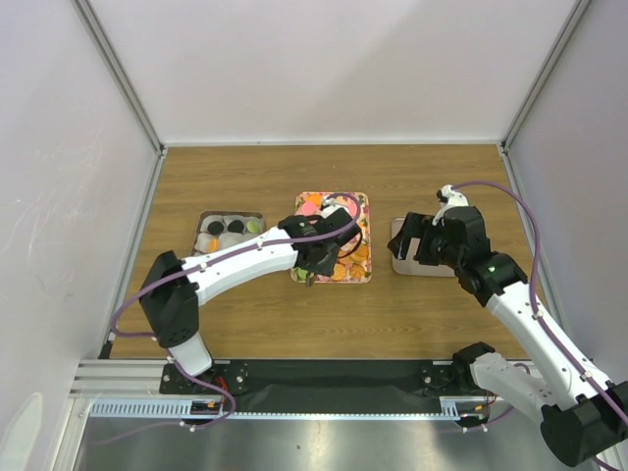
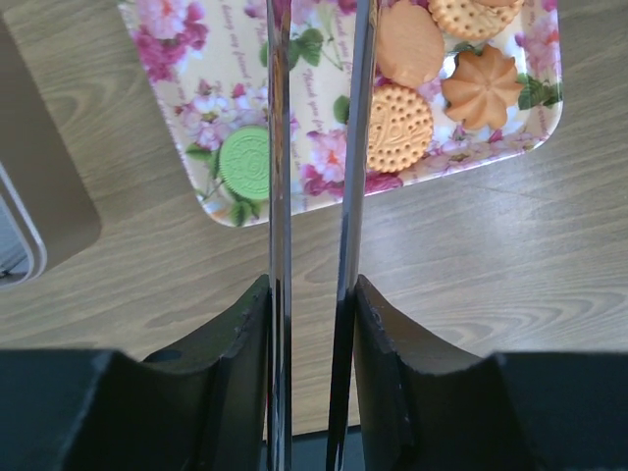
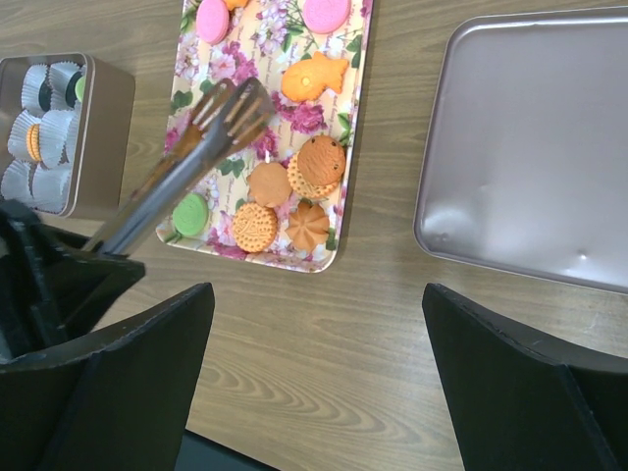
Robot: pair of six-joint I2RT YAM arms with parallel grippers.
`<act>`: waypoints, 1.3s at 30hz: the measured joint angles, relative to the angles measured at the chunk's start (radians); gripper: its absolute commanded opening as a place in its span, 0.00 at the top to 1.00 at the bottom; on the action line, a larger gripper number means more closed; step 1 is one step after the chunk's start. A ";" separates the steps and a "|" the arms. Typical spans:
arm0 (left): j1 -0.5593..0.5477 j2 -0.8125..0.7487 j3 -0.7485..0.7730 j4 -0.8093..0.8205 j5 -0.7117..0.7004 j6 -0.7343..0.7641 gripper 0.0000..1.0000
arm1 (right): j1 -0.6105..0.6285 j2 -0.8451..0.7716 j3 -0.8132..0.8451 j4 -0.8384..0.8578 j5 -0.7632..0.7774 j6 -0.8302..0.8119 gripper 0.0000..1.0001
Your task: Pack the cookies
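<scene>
The cookies lie on the floral tray (image 1: 365,201): a green one (image 2: 245,164), round orange ones (image 2: 397,128), a flower-shaped one (image 3: 308,225), a fish-shaped one (image 3: 314,78) and pink ones (image 3: 212,20). A few more cookies (image 1: 235,227) sit in paper cups in the tin (image 1: 203,218). My left gripper (image 1: 319,257) is shut on metal tongs (image 3: 196,157), whose tips hang over the tray's left half with nothing between them. My right gripper (image 3: 319,383) stands open over the left edge of the grey lid.
The grey lid (image 3: 535,147) lies flat to the right of the tray. The tin (image 3: 98,128) stands to the tray's left, with several white paper cups. Grey walls close the table on three sides.
</scene>
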 measured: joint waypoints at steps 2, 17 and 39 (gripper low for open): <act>0.006 -0.025 -0.006 -0.010 -0.006 0.000 0.61 | 0.000 0.005 0.000 0.004 0.000 0.000 0.05; 0.180 -0.392 -0.215 -0.097 -0.066 -0.025 0.60 | 0.009 0.081 0.000 0.078 -0.037 0.008 0.05; 0.582 -0.598 -0.437 -0.105 0.026 0.068 0.58 | 0.082 0.167 0.000 0.140 -0.045 0.021 0.05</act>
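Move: The left hand holds the tongs, whose slotted head reaches ahead of it with a cookie seemingly pinched in it. The packing box lies about 22 cm to its left and 12 cm ahead, some 10 cm below. The green cookie left on the flowered tray is roughly 8 cm ahead and 3 cm left, the round biscuit 7 cm ahead and 4 cm right, both 11 cm below. From the right hand the box is about 43 cm left, 11 cm ahead and 17 cm below. The left hand keeps its grip on the tongs, lifts about 5 cm off the flowered tray and sweeps some 23 cm left to the packing box, swinging about 30 degrees counter-clockwise, then sinks some 3 cm as the tongs' head comes over the cups and slows there. The right hand, empty and wide open, drifts about 5 cm left towards the flowered tray, easing slightly down. ##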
